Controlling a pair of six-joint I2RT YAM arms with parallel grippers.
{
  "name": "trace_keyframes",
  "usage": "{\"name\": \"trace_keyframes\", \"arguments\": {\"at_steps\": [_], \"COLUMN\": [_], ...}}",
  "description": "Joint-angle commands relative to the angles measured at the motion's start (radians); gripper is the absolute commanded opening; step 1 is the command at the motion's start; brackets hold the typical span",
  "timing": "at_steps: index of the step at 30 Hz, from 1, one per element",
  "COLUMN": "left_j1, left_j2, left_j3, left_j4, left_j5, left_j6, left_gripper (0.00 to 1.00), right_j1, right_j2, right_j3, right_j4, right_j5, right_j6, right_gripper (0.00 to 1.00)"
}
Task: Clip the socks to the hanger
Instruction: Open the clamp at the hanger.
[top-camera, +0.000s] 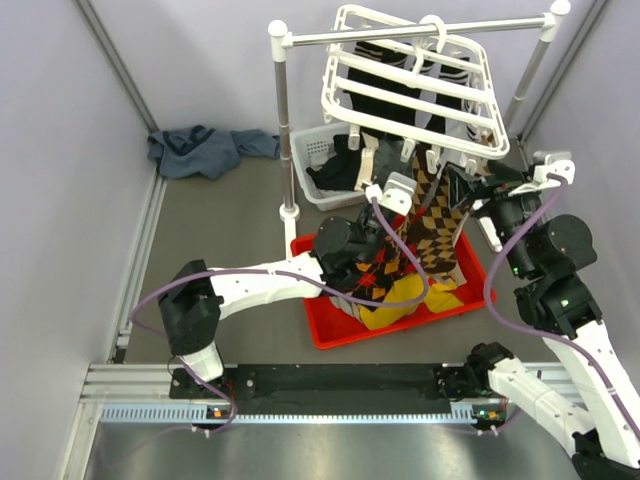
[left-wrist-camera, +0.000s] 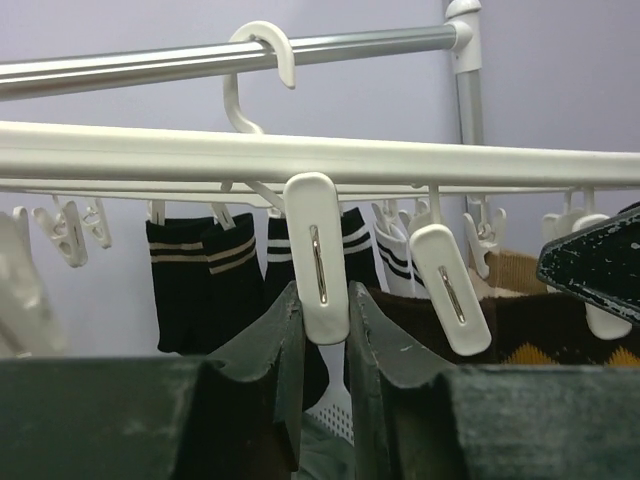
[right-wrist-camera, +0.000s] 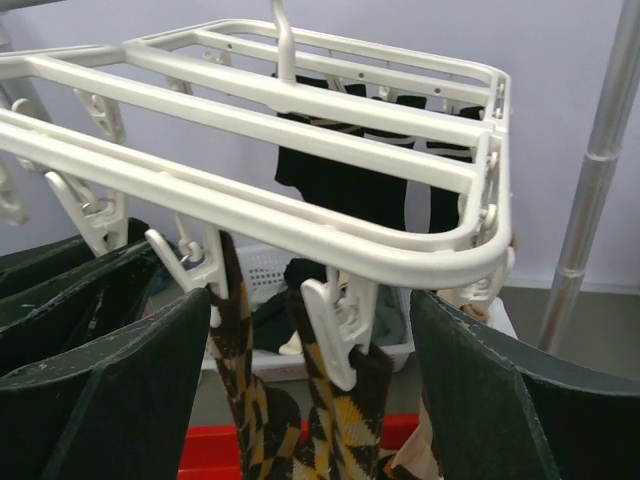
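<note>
The white hanger hangs by its hook from the metal rod. Brown and tan argyle socks dangle from its front edge over the red bin. In the left wrist view my left gripper is shut on the lower end of a white clip under the hanger bar, one finger against each side. My right gripper is open wide. Between its fingers, untouched, a clip holds an argyle sock. A second clipped sock hangs to the left.
A red bin with more socks lies under the hanger. A white basket stands behind it. Black striped socks hang at the hanger's back. A blue cloth lies at the far left. Silver rack posts flank the hanger.
</note>
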Motion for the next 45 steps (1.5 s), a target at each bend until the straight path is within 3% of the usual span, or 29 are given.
{"name": "trace_keyframes", "arguments": {"at_steps": [1, 9, 21, 26, 35, 41, 45], "left_j1": [-0.016, -0.030, -0.048, -0.053, -0.054, -0.056, -0.056], "left_j2": [-0.081, -0.144, -0.126, -0.126, -0.124, -0.130, -0.130], "left_j3": [-0.003, 0.072, 0.049, 0.049, 0.046, 0.039, 0.043], "left_j4": [-0.067, -0.382, -0.453, -0.460, -0.471, -0.473, -0.490], "left_j5": [0.002, 0.029, 0.037, 0.037, 0.043, 0.065, 0.083], "left_j6": [-0.033, -0.166, -0.235, -0.240, -0.252, -0.264, -0.278], "left_gripper": [0.09, 0.02, 0.03, 0.04, 0.04, 0.04, 0.03], "right_j1": [-0.003, -0.003, -0.002, -0.003, -0.032, -0.204, -0.213], "right_j2": [-0.027, -0.027, 0.140, 0.171, 0.218, 0.218, 0.232], "right_j3": [0.056, 0.217, 0.416, 0.403, 0.326, 0.219, 0.217], "right_j4": [0.001, -0.140, -0.358, -0.411, -0.308, -0.089, -0.030], "right_j5": [-0.111, -0.314, -0.452, -0.403, -0.404, -0.611, -0.664], "right_j6": [-0.012, 0.051, 0.203, 0.232, 0.284, 0.452, 0.467], "right_gripper": [0.79, 0.79, 0.76, 0.73, 0.67, 0.60, 0.59]}}
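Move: My left fingers already pinch the lower end of a clamp on the hanger's front rail; its middle is about 1 cm above the hand point. From my open right hand this held clamp lies some 13 cm to the left, about 5 cm ahead and 1 cm higher. The next clamp hangs about 8 cm left of my right hand and 4 cm ahead, at nearly the same height; the corner clamp, holding an argyle sock, is roughly 2 cm straight ahead, level in height. I back my right hand off the corner clamp, lifting it about 8 cm as it goes left, then bring it forward and down to the clamp my left hand holds, ending some 7 cm farther left, turned about 25 degrees counter-clockwise and tipped down, its fingers partly closing. My left hand keeps its pinch and draws the clamp about 3 cm back and down and a little right, tipping downward. ##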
